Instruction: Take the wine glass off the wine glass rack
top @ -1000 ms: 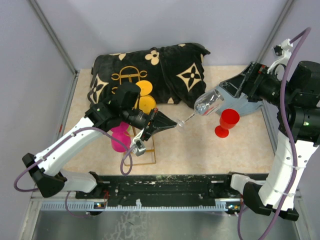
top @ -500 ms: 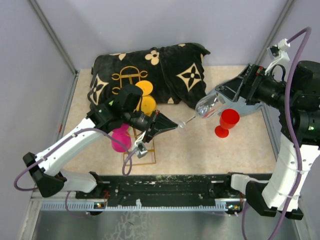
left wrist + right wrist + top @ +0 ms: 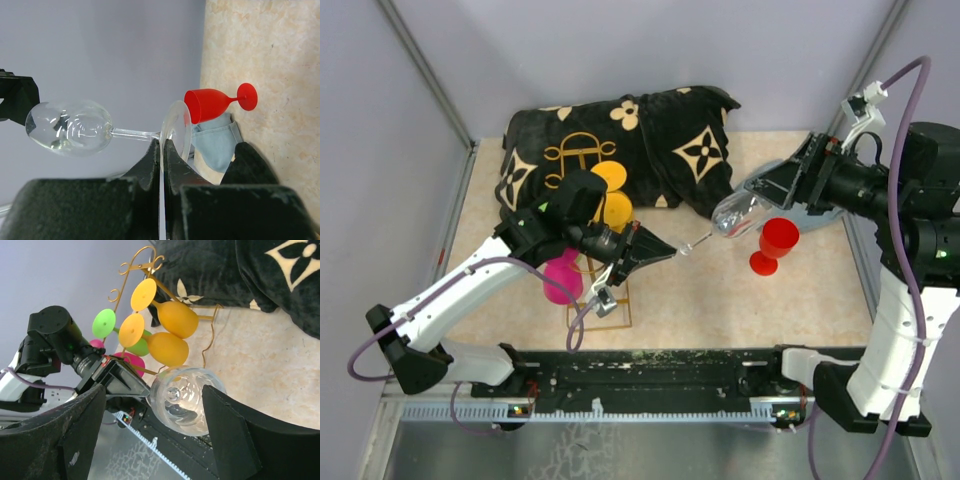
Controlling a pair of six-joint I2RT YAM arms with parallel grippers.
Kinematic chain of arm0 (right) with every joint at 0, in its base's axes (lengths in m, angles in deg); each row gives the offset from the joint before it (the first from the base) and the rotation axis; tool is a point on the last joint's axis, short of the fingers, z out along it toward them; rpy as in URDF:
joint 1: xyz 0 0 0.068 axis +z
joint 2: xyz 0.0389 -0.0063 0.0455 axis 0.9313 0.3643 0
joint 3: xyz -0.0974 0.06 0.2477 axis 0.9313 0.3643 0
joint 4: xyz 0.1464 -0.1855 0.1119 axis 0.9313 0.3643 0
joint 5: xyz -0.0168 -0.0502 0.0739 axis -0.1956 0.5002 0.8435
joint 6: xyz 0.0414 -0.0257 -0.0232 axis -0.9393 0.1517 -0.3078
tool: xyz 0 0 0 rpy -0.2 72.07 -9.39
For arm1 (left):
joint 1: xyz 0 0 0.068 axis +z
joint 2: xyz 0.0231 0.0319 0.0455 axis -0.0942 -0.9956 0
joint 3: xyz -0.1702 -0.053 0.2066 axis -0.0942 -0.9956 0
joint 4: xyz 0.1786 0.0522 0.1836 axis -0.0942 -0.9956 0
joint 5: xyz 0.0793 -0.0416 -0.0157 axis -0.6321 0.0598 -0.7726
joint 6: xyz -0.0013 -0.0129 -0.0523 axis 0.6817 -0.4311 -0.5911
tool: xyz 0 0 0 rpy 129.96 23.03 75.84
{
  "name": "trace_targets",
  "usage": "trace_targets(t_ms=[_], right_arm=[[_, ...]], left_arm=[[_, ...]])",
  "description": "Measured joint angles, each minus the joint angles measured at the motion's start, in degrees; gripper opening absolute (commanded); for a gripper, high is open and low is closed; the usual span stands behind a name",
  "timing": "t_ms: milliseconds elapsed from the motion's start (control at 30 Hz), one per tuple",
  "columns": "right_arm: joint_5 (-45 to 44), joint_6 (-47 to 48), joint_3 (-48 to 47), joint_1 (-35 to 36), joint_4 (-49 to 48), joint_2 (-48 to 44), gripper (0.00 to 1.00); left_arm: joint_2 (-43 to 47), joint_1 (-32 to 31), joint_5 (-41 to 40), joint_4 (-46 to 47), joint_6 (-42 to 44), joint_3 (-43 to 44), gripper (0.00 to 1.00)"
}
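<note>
A clear wine glass (image 3: pixel 732 214) hangs sideways in the air over the table, off the gold wire wine glass rack (image 3: pixel 628 305). My left gripper (image 3: pixel 667 251) is shut on the rim of its round foot (image 3: pixel 178 129), and the stem points right toward the bowl (image 3: pixel 70 127). My right gripper (image 3: pixel 154 392) stands open with one finger on each side of the bowl (image 3: pixel 187 401). A gap shows beside the left finger (image 3: pixel 85 415); the right finger (image 3: pixel 225 425) is close to the glass. The rack's scroll ends (image 3: pixel 145 259) rise behind.
Orange glasses (image 3: pixel 170 317), a green one (image 3: pixel 103 323) and a pink one (image 3: pixel 558 278) hang on the rack. A red glass (image 3: pixel 775 245) stands on the table under the right wrist, next to a pale blue cloth (image 3: pixel 217 145). A black floral cloth (image 3: pixel 650 135) lies at the back.
My right gripper's fingers have drawn in a little around the bowl and the right wrist has shifted slightly. The left gripper and the glass have hardly moved.
</note>
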Motion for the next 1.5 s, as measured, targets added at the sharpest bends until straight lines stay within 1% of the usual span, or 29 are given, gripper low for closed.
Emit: trace_targets(t_ms=[400, 500, 600, 700, 767, 800, 833, 1000, 1033, 1067, 1100, 1167, 1200, 1233, 1267, 1333, 1500], right_arm=[[1.0, 0.0, 0.7, 4.5, 3.1, 0.3, 0.65], [1.1, 0.1, 2.2, 5.6, 3.8, 0.3, 0.59], [1.0, 0.4, 3.6, 6.4, 4.1, 0.3, 0.49], [0.9, 0.7, 4.4, 7.0, 4.5, 0.4, 0.33], [0.9, 0.8, 4.6, 7.3, 4.6, 0.4, 0.17], [0.9, 0.9, 4.6, 7.5, 4.6, 0.4, 0.06], [1.1, 1.0, 4.6, 7.6, 4.5, 0.4, 0.0], [1.7, 1.0, 4.6, 8.0, 4.7, 0.3, 0.0], [1.7, 1.0, 4.6, 8.0, 4.6, 0.3, 0.0], [1.8, 1.0, 4.6, 8.0, 4.5, 0.3, 0.0], [1.9, 1.0, 4.6, 8.0, 4.3, 0.3, 0.0], [2.0, 1.1, 4.4, 8.0, 4.0, 0.3, 0.0], [1.8, 1.2, 3.9, 8.0, 4.1, 0.4, 0.0], [1.7, 1.2, 3.1, 7.9, 4.0, 0.5, 0.0], [1.6, 1.2, 2.1, 7.9, 4.1, 0.8, 0.0], [1.9, 1.1, -0.7, 8.0, 4.3, 1.5, 0.0], [2.8, 0.1, -8.7, 8.3, 3.3, 3.4, 0.0]], left_arm=[[0.0, -0.4, -1.2, 0.0, 0.3, 0.0, 0.0], [0.0, -0.4, -1.4, 0.0, 0.3, 0.0, 0.0], [0.0, -0.5, -1.5, 0.0, 0.3, 0.0, 0.0], [0.0, -0.7, -1.7, 0.0, 0.4, 0.0, 0.0], [0.0, -0.7, -1.9, 0.1, 0.4, 0.0, 0.0], [0.0, -0.7, -1.9, 0.1, 0.4, 0.0, 0.0], [0.0, -0.7, -2.1, 0.1, 0.4, 0.0, 0.0], [-0.1, -0.7, -2.9, 0.2, 0.4, 0.0, 0.01], [-0.1, -0.7, -3.1, 0.4, 0.4, 0.0, 0.07], [-0.1, -0.7, -3.1, 0.6, 0.3, 0.0, 0.16], [-0.1, -0.7, -3.3, 1.1, 0.3, -0.2, 0.28], [0.1, -0.7, -3.5, 3.5, 0.3, -1.0, 0.57], [0.1, -0.7, -3.3, 5.1, 0.4, -1.2, 0.69], [0.3, -0.8, -3.3, 7.4, 0.1, -1.2, 0.8], [0.6, -1.0, -3.3, 9.6, -0.1, -1.1, 0.87], [1.5, -1.1, -3.3, 13.5, -1.0, -1.1, 1.0], [2.1, -1.2, -4.3, 18.2, -3.0, -1.8, 1.0]])
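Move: The clear wine glass hangs tilted, its foot still pinched in my left fingers. Its bowl lies some 6 cm to the left of my open right hand, 2 cm back and 5 cm lower; from my left hand it is about 7 cm right, 1 cm ahead and 8 cm up. The red wine glass stands about 8 cm ahead, 10 cm right and 40 cm below my right hand. The near yellow glass hangs 8 cm ahead, 10 cm left and 12 cm below my left hand. My left hand holds the foot steady while my right goes about 5 cm down, left and back to the rim, turning some 10 degrees counter-clockwise and tipping down, and shuts on the bowl's wall. Then my left fingers open wide and let go of the foot, and both hands rise about 5 cm, my right keeping its pinch and levelling again. ##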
